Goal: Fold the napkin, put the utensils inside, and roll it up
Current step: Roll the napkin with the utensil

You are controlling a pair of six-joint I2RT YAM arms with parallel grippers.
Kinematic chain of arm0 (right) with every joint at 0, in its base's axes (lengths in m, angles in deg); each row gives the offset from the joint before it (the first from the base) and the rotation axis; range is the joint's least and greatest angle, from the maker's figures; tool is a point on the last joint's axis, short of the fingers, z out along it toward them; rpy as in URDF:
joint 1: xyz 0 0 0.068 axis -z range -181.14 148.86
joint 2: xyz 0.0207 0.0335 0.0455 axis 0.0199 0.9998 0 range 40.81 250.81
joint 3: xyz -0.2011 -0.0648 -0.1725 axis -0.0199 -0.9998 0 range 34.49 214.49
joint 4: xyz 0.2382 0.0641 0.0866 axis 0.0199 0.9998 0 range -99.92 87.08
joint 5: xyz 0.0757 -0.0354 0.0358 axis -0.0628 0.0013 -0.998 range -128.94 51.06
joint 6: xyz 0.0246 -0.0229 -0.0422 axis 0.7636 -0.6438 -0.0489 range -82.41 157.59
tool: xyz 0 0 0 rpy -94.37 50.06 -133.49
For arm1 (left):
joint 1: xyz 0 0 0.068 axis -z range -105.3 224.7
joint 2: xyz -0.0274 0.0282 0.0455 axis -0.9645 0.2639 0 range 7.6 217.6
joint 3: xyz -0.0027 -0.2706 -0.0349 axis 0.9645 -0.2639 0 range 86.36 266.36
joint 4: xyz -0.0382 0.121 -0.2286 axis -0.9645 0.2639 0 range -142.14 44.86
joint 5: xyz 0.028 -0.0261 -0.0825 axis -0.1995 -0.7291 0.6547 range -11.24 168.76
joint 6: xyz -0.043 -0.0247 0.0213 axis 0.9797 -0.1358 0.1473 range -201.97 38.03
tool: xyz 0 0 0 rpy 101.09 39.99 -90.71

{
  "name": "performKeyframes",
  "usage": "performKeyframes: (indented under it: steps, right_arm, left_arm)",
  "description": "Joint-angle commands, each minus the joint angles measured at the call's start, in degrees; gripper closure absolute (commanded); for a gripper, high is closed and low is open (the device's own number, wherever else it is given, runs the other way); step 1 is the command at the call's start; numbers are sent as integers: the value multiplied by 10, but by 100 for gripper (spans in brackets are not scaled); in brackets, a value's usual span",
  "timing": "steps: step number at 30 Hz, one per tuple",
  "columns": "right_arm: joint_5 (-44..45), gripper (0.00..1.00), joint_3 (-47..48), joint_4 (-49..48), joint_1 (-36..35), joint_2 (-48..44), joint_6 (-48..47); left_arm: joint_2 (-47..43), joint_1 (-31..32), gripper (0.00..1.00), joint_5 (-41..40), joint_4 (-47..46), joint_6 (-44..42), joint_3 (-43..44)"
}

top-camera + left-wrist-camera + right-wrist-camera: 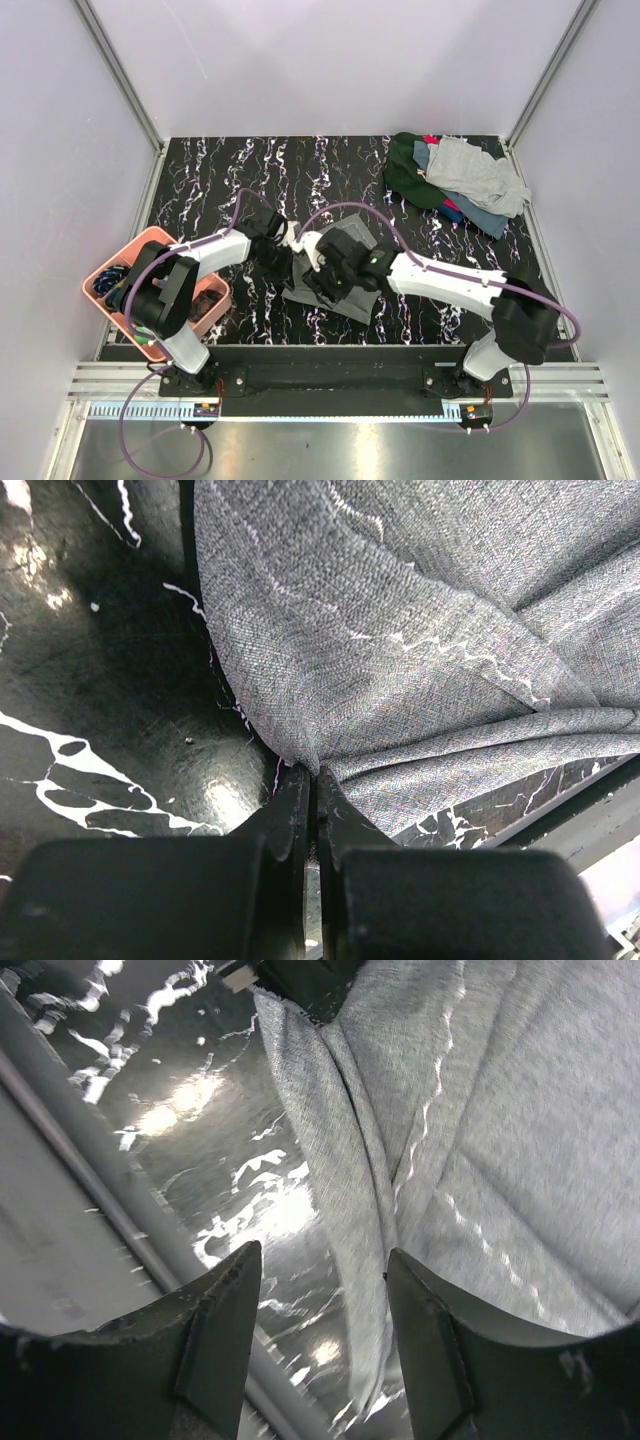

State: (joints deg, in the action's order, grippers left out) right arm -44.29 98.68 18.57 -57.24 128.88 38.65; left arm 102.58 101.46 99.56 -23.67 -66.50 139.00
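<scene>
The grey napkin (340, 243) lies rumpled in the middle of the black marbled table, partly under both arms. My left gripper (287, 256) is at its left edge. In the left wrist view that gripper (312, 772) is shut on a pinched corner of the napkin (400, 630), and the cloth fans out from the fingertips. My right gripper (322, 276) is over the napkin's near part. In the right wrist view it (322, 1260) stands open, a raised fold of the napkin (500, 1160) running between its fingers without being clamped. The utensils are out of view.
A pink basket (100, 275) with dark items sits at the table's left edge beside the left arm. A heap of green, light-grey and blue cloths (455, 180) lies at the back right. A metal rail (90, 1200) runs along the near table edge.
</scene>
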Motion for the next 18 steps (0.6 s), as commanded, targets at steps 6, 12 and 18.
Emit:
performKeyframes:
  steps: [6, 12, 18]
  right_arm:
    - [74, 37, -20, -110, -36, 80, -102]
    - [53, 36, -22, -116, -35, 105, -120]
    - [17, 38, -15, -113, -34, 133, -120]
  left_arm:
    - [6, -1, 100, 9, 25, -9, 14]
    - [15, -2, 100, 13, 28, -11, 20]
    - [14, -4, 100, 14, 31, -13, 25]
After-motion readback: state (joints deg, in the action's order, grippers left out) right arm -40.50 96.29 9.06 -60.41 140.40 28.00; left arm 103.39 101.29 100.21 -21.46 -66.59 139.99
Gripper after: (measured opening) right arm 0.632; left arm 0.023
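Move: The napkin's near folded edge, where the right fingers are heading, lies about 9 cm below the right hand, 2 cm to its left and 1 cm ahead. The napkin's left corner, already pinched in the left hand, is roughly 5 cm left, 4 cm ahead and 9 cm below; the napkin's middle is about 5 cm right and 5 cm ahead. From the left hand, that spot on the folded edge lies some 4 cm right and 3 cm back, about 1 cm lower. Over the napkin's near folded edge, just right of the pinched corner, the right hand sinks about 7 cm, quick at first and then easing, drifting slightly left while turning some 10 degrees counter-clockwise. Its open fingers come down either side of the fold without closing; touch can't be made out. The left hand keeps its pinch on the corner almost in place. ##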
